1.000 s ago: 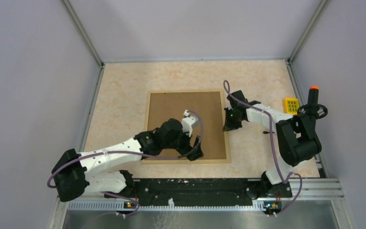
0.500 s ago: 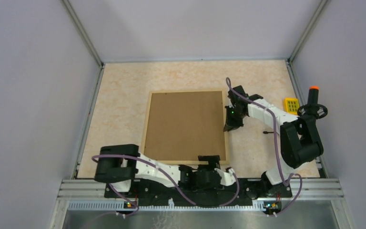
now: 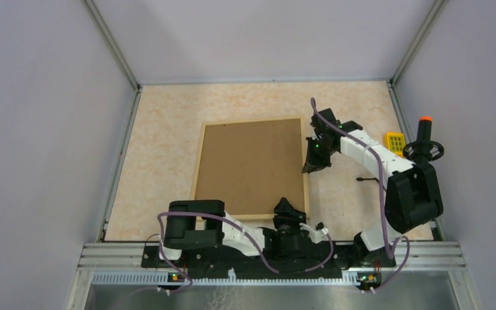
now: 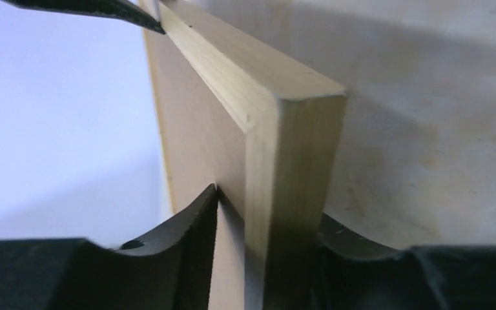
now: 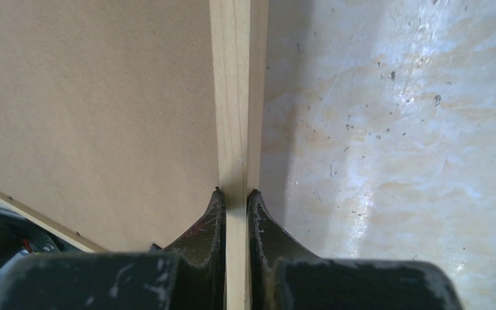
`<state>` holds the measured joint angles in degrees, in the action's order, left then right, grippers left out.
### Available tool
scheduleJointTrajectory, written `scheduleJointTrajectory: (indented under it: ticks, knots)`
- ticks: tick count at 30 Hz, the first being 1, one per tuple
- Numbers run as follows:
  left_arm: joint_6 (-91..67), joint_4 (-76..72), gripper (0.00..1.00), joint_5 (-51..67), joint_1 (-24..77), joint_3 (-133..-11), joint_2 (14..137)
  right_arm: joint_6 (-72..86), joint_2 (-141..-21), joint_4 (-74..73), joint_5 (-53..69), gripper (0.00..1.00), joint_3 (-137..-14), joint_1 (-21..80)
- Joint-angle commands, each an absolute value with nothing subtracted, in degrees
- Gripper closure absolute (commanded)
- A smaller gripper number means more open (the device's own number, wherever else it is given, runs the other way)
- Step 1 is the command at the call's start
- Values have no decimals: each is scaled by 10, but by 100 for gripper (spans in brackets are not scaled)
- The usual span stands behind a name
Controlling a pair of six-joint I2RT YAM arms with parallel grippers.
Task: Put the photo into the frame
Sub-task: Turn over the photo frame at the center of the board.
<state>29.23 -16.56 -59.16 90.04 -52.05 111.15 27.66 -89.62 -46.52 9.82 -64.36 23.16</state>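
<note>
The frame (image 3: 197,174) lies back up with its right side lifted off the table, its brown backing board (image 3: 252,168) showing, and it sits slightly skewed. The photo is hidden. My right gripper (image 3: 311,166) is shut on the frame's right moulding (image 5: 236,97), one finger on the board side and one on the outer side; its fingertips (image 5: 234,192) pinch the thin wood. My left gripper (image 3: 289,210) is at the frame's near right corner. In the left wrist view its jaws (image 4: 271,203) straddle the corner moulding (image 4: 297,161), one finger touching the board and the other against the outer face.
A yellow block (image 3: 395,142) and a black stand with an orange tip (image 3: 425,139) sit at the right wall. A small dark item (image 3: 363,179) lies right of the frame. Grey walls enclose the table; a metal rail (image 3: 103,255) runs along the near edge.
My left arm left the board, swung back to the near edge, then came up to the frame's near right corner and narrowed its jaws round it. The frame has been lifted at its right side.
</note>
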Motion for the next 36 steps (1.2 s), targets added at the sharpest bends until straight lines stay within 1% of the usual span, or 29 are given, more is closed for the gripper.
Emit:
scheduleJointTrajectory:
  ticks: [1, 3, 4, 5, 6, 7, 8, 9, 10, 11, 12, 15, 17, 19, 22, 26, 29, 32, 34, 36]
  knots:
    - [331, -242, 62, -666, 897, -530, 1074, 258, -841, -470, 98, 100, -710, 236]
    - [313, -213, 68, -649, 898, -543, 1050, 230, -840, -480, 81, 99, -741, 236]
    - [287, -179, 72, -630, 898, -554, 1034, 220, -839, -485, 61, 94, -760, 237]
    - [252, -144, 80, -609, 897, -564, 1017, 211, -837, -493, 39, 83, -784, 237]
    - [247, -138, 87, -596, 896, -565, 998, 199, -834, -502, 19, 71, -810, 236]
    - [248, -136, 92, -584, 893, -565, 975, 186, -828, -510, 8, 55, -838, 234]
    - [248, -129, 94, -570, 890, -569, 959, 175, -812, -511, 11, 40, -865, 229]
    - [243, -110, 96, -556, 888, -576, 942, 163, -798, -510, 23, 21, -888, 217]
    - [241, -100, 100, -538, 886, -585, 924, 158, -780, -506, 35, 12, -921, 199]
    - [241, -96, 100, -512, 884, -592, 903, 154, -762, -503, 36, 6, -948, 191]
    - [238, -94, 100, -482, 879, -595, 878, 147, -747, -501, 30, 2, -976, 188]
    - [183, -63, 100, -371, 839, -621, 808, 136, -711, -506, 2, 1, -1062, 187]
    - [117, -34, 100, -280, 791, -647, 767, 132, -690, -499, 2, 1, -1085, 187]
    - [62, -32, 100, -197, 743, -658, 724, 125, -663, -485, 2, 1, -1075, 187]
    - [5, -88, 100, -111, 678, -644, 662, 118, -627, -461, -33, 1, -1021, 187]
    - [-46, -94, 100, -83, 625, -656, 621, 113, -619, -461, -50, 1, -977, 187]
    - [-80, -128, 100, -66, 596, -647, 590, 117, -619, -453, -45, 1, -958, 188]
    - [-99, -158, 100, -82, 576, -638, 574, 122, -617, -441, -39, 1, -942, 187]
    - [-144, -176, 100, -82, 547, -616, 566, 123, -619, -438, -35, 1, -933, 187]
    - [-211, -197, 100, -50, 500, -586, 560, 124, -619, -440, -34, 1, -929, 187]
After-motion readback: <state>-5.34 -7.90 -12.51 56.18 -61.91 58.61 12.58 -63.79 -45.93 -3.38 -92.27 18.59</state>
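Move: The left fingers straddle the photo frame's near bar, still loosely; the frame's middle lies about 13 cm ahead of this hand, 12 cm to its left and 2 cm lower. The near right corner is some 6 cm to its right and 1 cm back, the right gripper about 12 cm ahead and 5 cm right. From the right hand, already gripping the raised right bar, the frame's middle is about 17 cm left, level fore and aft, 4 cm below. Close the left gripper on the near bar while both hands raise the frame a few centimetres, then open the right gripper to let the right bar go and swing that hand up some 40 cm, fingers tipping forward, before sinking about 10 cm. Carry the frame up about 35 cm with the left alone, rolling that wrist nearly 80 degrees right-side-up. ##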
